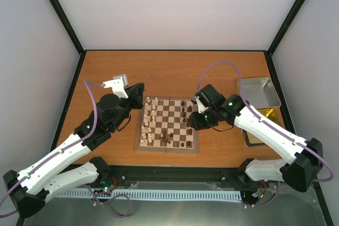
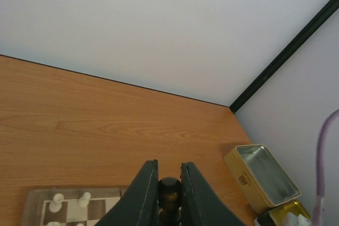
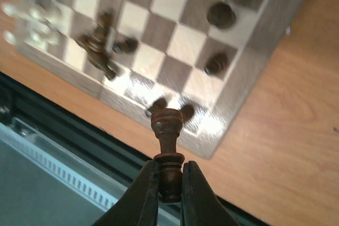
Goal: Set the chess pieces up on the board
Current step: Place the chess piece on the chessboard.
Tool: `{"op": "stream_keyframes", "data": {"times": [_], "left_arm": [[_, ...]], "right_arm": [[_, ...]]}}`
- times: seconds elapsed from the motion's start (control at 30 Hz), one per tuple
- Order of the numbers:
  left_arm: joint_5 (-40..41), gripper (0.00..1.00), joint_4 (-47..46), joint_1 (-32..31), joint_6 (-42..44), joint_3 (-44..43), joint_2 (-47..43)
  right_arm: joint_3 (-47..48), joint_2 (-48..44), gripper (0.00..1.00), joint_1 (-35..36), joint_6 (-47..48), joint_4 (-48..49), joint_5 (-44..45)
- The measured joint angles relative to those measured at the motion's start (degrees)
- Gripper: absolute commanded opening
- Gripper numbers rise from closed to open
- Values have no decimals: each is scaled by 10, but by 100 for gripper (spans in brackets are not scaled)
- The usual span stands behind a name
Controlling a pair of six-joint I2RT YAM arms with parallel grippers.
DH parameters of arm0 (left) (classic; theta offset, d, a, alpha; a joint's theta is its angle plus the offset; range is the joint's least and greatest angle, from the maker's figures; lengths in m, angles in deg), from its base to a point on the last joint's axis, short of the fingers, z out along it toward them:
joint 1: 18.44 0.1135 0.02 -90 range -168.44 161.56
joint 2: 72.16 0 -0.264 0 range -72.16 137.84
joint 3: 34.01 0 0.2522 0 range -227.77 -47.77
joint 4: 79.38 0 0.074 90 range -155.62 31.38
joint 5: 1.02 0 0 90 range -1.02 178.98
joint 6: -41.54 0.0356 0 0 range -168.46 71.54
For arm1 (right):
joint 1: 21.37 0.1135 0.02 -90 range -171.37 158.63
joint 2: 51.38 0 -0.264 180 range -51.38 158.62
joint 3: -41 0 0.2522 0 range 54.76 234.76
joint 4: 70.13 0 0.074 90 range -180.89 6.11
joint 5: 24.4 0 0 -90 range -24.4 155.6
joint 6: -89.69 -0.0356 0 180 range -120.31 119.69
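Observation:
The board (image 1: pixel 172 110) lies mid-table, with cream chessmen (image 1: pixel 150 120) along its left side and dark brown chess pieces (image 1: pixel 189 130) on its right side. Several dark pieces (image 1: pixel 167 137) are clustered near the front edge, and some lie tipped over (image 3: pixel 98 46). My left gripper (image 1: pixel 139 95) hovers at the board's far left corner. In the left wrist view the left gripper (image 2: pixel 169 183) is shut on a round-headed dark piece (image 2: pixel 170 190). My right gripper (image 1: pixel 192 119) is over the board's right edge. In the right wrist view the right gripper (image 3: pixel 169 175) is shut on the upper part of a dark piece (image 3: pixel 166 130).
An open metal tray (image 1: pixel 258 92) stands at the right, with a yellow tin (image 1: pixel 263 125) in front of it. The tray (image 2: pixel 265 175) also shows in the left wrist view. A black rail (image 1: pixel 175 173) runs along the table's near edge.

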Motion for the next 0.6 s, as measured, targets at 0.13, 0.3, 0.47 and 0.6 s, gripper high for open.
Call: {"op": "stream_keyframes", "data": {"times": [0.13,0.3,0.47,0.6], "left_arm": [[1,1,14,0,33,7,-20],[2,1,17,0,61,22,-43],[2,1,18,0,68,33,-61],[-1,1,18,0,68,34,-68]], "right_arm": [[0,33,3,0,3,-54,-9],[11,83,3,2,3,-84,-11],[35,142,3,3,-1,-96,-4],[59,179,3,5,-2,-102,6]]}}
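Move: The empty light square in the board's right-hand column, second from the near edge, lies about 14 cm below the right hand, roughly 1 cm back and 2 cm left. A dark corner piece stands 3 cm nearer the base than that square, a small dark pawn 3 cm left of that corner piece, and another dark piece 3 cm beyond the square. From the left hand the square lies some 18 cm right, 11 cm back and 30 cm below. The tall dark piece, already pinched in the right fingers with its free end leading, is lowered about 5.5 cm towards the board's near right corner. The right hand first also draws back some 2 cm, then eases forward about 1 cm as it sinks, its wrist swinging some 20 degrees until the fingers point nearly straight down, grip kept. The left hand, still holding a dark piece, drifts some 2 cm back and left, away from the board. ##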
